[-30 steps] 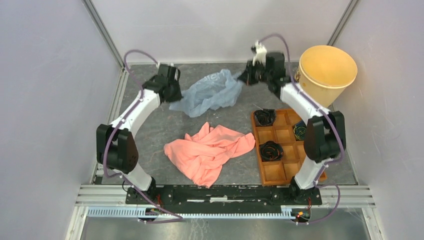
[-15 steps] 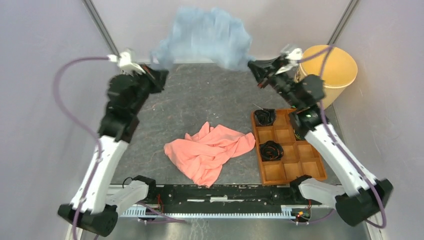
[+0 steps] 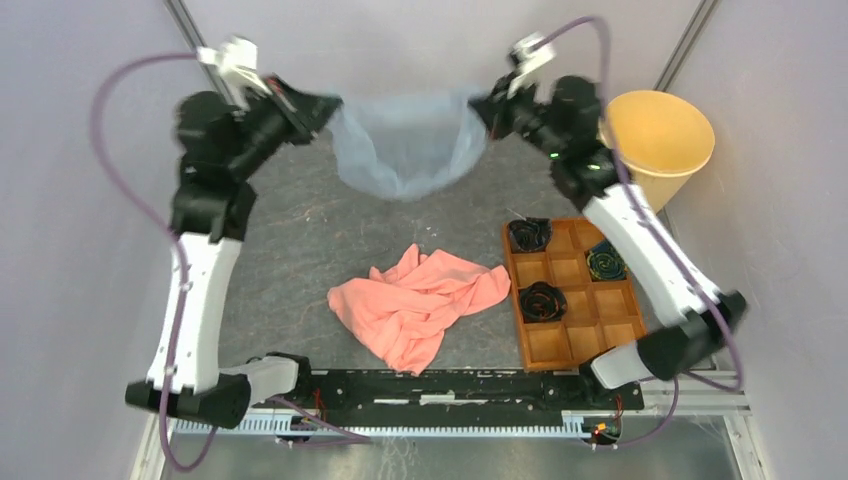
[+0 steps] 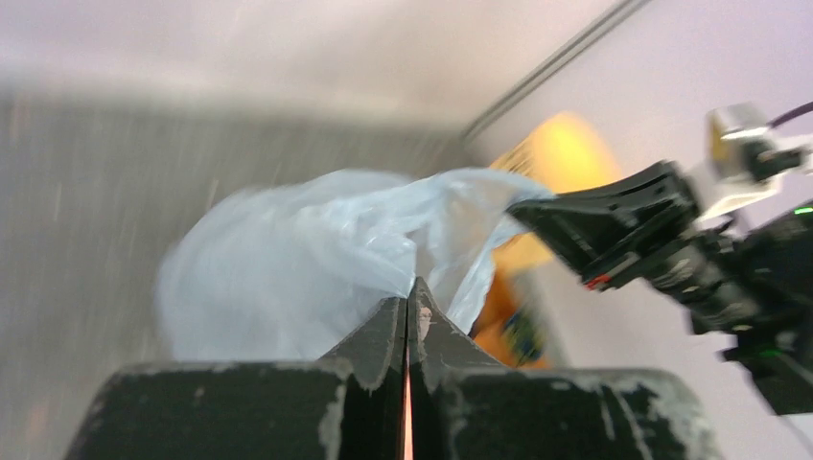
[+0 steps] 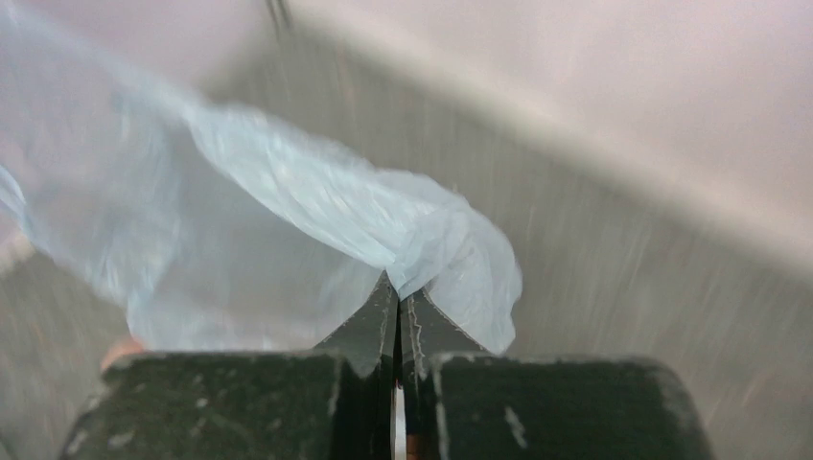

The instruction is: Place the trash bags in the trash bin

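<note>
A pale blue trash bag (image 3: 405,150) hangs stretched in the air over the back of the table, sagging in the middle. My left gripper (image 3: 332,103) is shut on its left edge, and my right gripper (image 3: 478,104) is shut on its right edge. In the left wrist view the bag (image 4: 297,259) billows out from my shut left gripper (image 4: 409,287). The right wrist view has the bag (image 5: 288,220) pinched at my shut right gripper (image 5: 396,287). The yellow-tan trash bin (image 3: 655,145) stands at the back right, beside my right arm. A pink trash bag (image 3: 415,305) lies crumpled on the table.
A brown compartmented wooden tray (image 3: 572,298) lies at the right front, with rolled black items (image 3: 542,300) in some cells. Walls enclose the table on the left, back and right.
Both arms have lifted the blue bag off the table and spread it between them. It flew high half a second ago and has now dropped to a sagging hang.
</note>
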`<state>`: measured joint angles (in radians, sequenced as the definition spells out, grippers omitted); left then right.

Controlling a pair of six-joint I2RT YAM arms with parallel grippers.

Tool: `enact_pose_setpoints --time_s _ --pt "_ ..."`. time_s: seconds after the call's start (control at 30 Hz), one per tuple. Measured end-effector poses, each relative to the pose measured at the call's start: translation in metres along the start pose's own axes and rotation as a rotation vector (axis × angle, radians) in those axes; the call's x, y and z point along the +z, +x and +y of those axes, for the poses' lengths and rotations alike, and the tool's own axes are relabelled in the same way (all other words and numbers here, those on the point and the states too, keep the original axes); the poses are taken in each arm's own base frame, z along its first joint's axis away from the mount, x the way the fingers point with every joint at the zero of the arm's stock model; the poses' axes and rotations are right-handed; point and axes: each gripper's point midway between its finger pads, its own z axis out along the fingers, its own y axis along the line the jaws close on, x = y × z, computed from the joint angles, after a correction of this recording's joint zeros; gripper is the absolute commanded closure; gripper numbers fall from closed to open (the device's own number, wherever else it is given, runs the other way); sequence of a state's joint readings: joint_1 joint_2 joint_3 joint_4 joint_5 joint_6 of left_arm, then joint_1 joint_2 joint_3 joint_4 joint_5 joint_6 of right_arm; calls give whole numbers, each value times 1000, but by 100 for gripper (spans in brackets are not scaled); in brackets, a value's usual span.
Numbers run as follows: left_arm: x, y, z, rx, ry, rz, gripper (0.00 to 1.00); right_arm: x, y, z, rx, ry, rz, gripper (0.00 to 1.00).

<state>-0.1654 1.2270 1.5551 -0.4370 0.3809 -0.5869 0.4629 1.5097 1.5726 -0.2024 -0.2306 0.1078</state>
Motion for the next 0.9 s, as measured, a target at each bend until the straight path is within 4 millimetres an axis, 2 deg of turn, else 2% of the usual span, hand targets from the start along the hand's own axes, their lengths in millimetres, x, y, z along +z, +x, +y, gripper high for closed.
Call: enact_pose_setpoints --time_s 0.03,0.07,0.13,0.17,0.2,0.23,0.27,0.3,0.33,0.37,0.4,0.43,0.47,0.5,0.53,0.57,0.6,0.63,0.67,0.7,0.73,0.77,0.8,0.83,0.87,0.9 --pt "-21 -37 -37 56 89 -108 98 -13 -39 8 -26 -12 -101 99" --pt "-45 -61 -66 98 154 -195 98 -39 -86 22 -59 -34 -242 99" --pt "-85 -80 -98 143 224 -301 98 -104 -141 47 -111 -76 -466 99" --pt "-105 -81 -107 157 246 -342 98 -125 -148 55 -128 -90 -529 99" --pt "-119 -79 -112 168 260 -376 98 -157 -158 62 -153 -94 -637 99" --pt "-122 -74 -107 166 251 -387 98 -170 -159 63 -162 -86 -693 100" --pt "-116 -64 -95 154 229 -377 98 -173 -154 60 -162 -70 -725 100" --pt "-98 -47 -71 129 182 -339 98 -162 -142 55 -155 -58 -711 100" --pt "-75 -25 -43 94 123 -277 98 -138 -117 47 -140 -45 -652 99" --pt "-45 11 -3 47 43 -179 98 -102 -80 36 -119 -33 -547 100" --pt "-19 54 40 -4 -41 -64 98 -62 -30 25 -92 -27 -410 99" --pt "-3 99 77 -53 -118 46 98 -32 22 17 -63 -25 -278 100" --pt "7 158 122 -120 -217 192 98 -5 96 9 -19 -23 -99 100" --pt "2 210 154 -183 -303 319 98 1 150 6 15 -18 28 100" --pt "-22 269 181 -259 -412 479 98 -11 234 5 76 -9 239 100" --pt "-35 286 186 -287 -449 537 98 -29 281 8 119 -1 374 99" --pt "-47 296 185 -310 -476 584 98 -53 318 12 160 7 513 100" --pt "-48 288 177 -309 -464 584 98 -61 324 16 177 5 563 100" --pt "-41 270 165 -299 -434 560 98 -58 310 18 179 0 567 100" --pt "-27 230 142 -271 -371 498 98 -37 257 19 160 -13 489 100" --pt "-13 189 116 -234 -295 420 98 -26 226 19 144 -21 423 100" --pt "-3 143 87 -188 -212 325 98 -13 177 21 121 -31 329 100" --pt "2 92 50 -130 -109 212 98 -2 105 24 81 -48 175 100" --pt "-2 45 14 -72 -13 99 98 -4 33 30 41 -63 6 100" --pt "-13 10 -18 -20 70 3 98 -19 -26 36 6 -74 -147 99" --pt "-31 -20 -48 28 144 -88 98 -45 -72 43 -22 -81 -277 99"
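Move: The left hand grips one side of the blue trash bag, whose middle hangs about 10 cm to its right, 3 cm ahead and 8 cm below; from the right hand the middle is 10 cm left, 3 cm back and 8 cm below. The trash bin stands some 37 cm right of the right hand, 8 cm farther out and 25 cm lower. The orange cloth lies 21 cm back, 8 cm left and 36 cm below that hand. Up and back first, by some 15 cm, then fast down nearly 50 cm and up again by about 40, both hands swing together, still pinching the bag's two sides about 20 cm apart in the air. The wrists tip up by roughly 30 degrees on the first rise, down past level on the drop, and up again on the return; the fingers stay shut. ##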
